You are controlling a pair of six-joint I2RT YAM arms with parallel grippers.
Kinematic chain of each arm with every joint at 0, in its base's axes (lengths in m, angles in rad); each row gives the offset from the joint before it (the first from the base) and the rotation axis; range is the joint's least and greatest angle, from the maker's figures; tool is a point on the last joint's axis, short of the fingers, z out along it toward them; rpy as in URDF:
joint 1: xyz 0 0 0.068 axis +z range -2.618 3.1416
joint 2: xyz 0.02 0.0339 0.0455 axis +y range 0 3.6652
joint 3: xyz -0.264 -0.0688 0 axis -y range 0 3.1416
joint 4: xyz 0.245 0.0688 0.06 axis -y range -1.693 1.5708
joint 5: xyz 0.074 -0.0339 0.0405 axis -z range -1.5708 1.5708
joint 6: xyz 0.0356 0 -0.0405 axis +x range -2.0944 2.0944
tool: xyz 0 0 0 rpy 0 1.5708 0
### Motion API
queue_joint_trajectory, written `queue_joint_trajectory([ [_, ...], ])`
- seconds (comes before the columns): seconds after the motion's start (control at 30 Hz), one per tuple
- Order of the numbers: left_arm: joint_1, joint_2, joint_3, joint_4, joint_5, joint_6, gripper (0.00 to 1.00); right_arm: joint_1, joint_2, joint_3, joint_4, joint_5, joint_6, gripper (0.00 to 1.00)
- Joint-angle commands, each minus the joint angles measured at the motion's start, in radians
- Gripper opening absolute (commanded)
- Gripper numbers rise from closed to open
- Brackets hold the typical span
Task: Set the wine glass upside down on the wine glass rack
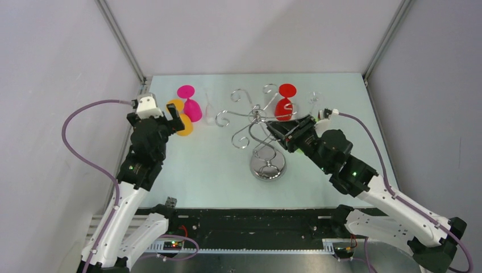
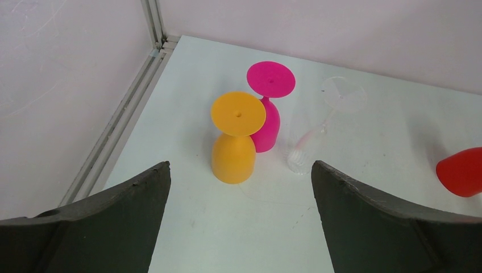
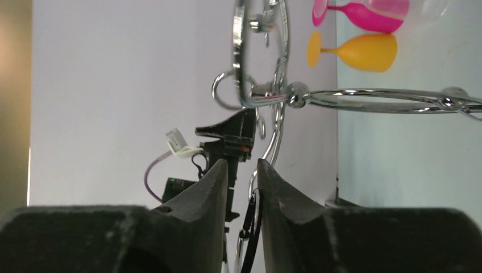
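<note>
The chrome wine glass rack (image 1: pixel 267 168) stands mid-table with its curled arms spread; its wires also show in the right wrist view (image 3: pixel 341 98). A red wine glass (image 1: pixel 283 107) is upside down at the rack's back right arm; I cannot tell whether it hangs there. An orange wine glass (image 2: pixel 234 142), a pink one (image 2: pixel 267 122) and a clear one (image 2: pixel 310 145) stand upside down at the back left. My left gripper (image 2: pixel 240 165) is wide open and empty, high above the table and well short of the orange glass (image 1: pixel 184 126). My right gripper (image 1: pixel 271 126) sits by the rack's top, jaws almost closed (image 3: pixel 242 162), a chrome wire of the rack seen between the tips.
Grey enclosure walls with metal corner posts (image 1: pixel 122 40) ring the table. The left wall rail (image 2: pixel 122 114) runs close beside the orange glass. The rack's round mirrored base stands to the left of the right arm (image 1: pixel 341 165).
</note>
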Motion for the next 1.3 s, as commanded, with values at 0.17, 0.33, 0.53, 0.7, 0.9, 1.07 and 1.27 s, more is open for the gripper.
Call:
queue_joint_trajectory([
  [0.17,0.014,0.002,-0.006,0.011,0.020,-0.019,0.98,-0.048,-0.112,-0.008,0.080,0.087,0.022,0.45],
  [0.33,0.017,0.002,-0.006,0.010,0.025,-0.021,0.98,-0.060,-0.143,-0.030,0.016,0.083,0.045,0.58],
  [0.53,0.018,0.003,-0.006,0.010,0.028,-0.021,0.98,-0.059,-0.179,-0.036,-0.074,0.090,0.051,0.68],
  [0.7,0.020,0.004,-0.006,0.009,0.030,-0.021,0.98,-0.050,-0.181,-0.046,-0.109,0.068,0.055,0.76],
  [0.9,0.022,0.006,-0.006,0.009,0.032,-0.023,0.98,-0.041,-0.196,-0.055,-0.191,0.095,0.035,0.89],
  [1.07,0.022,0.010,-0.005,0.007,0.036,-0.023,0.98,-0.041,-0.242,-0.055,-0.266,0.164,0.000,0.91],
  [1.27,0.027,0.018,-0.004,0.008,0.043,-0.025,0.98,-0.042,-0.302,-0.055,-0.358,0.240,-0.047,0.93],
])
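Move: Just ahead of the right fingers, the wine glass rack's hub lies about 5 cm forward and 5 cm to the left, nearly at hand height; a curled arm of the rack runs between the fingertips. The rack's round base is some 35 cm below, 2 cm forward and 1 cm right. The red glass stands about 22 cm ahead and 6 cm right, the green one 9 cm ahead and 13 cm right. From the left hand the hub is roughly 28 cm right and 3 cm back. Opening from about a quarter to nearly wide, the right hand's fingers free the rack's curled arm while the hand draws some 7 cm to the right. It rises slightly at first, then sinks about 4 cm, turning roughly 10 degrees clockwise; the curl still lies between the spread fingers. ##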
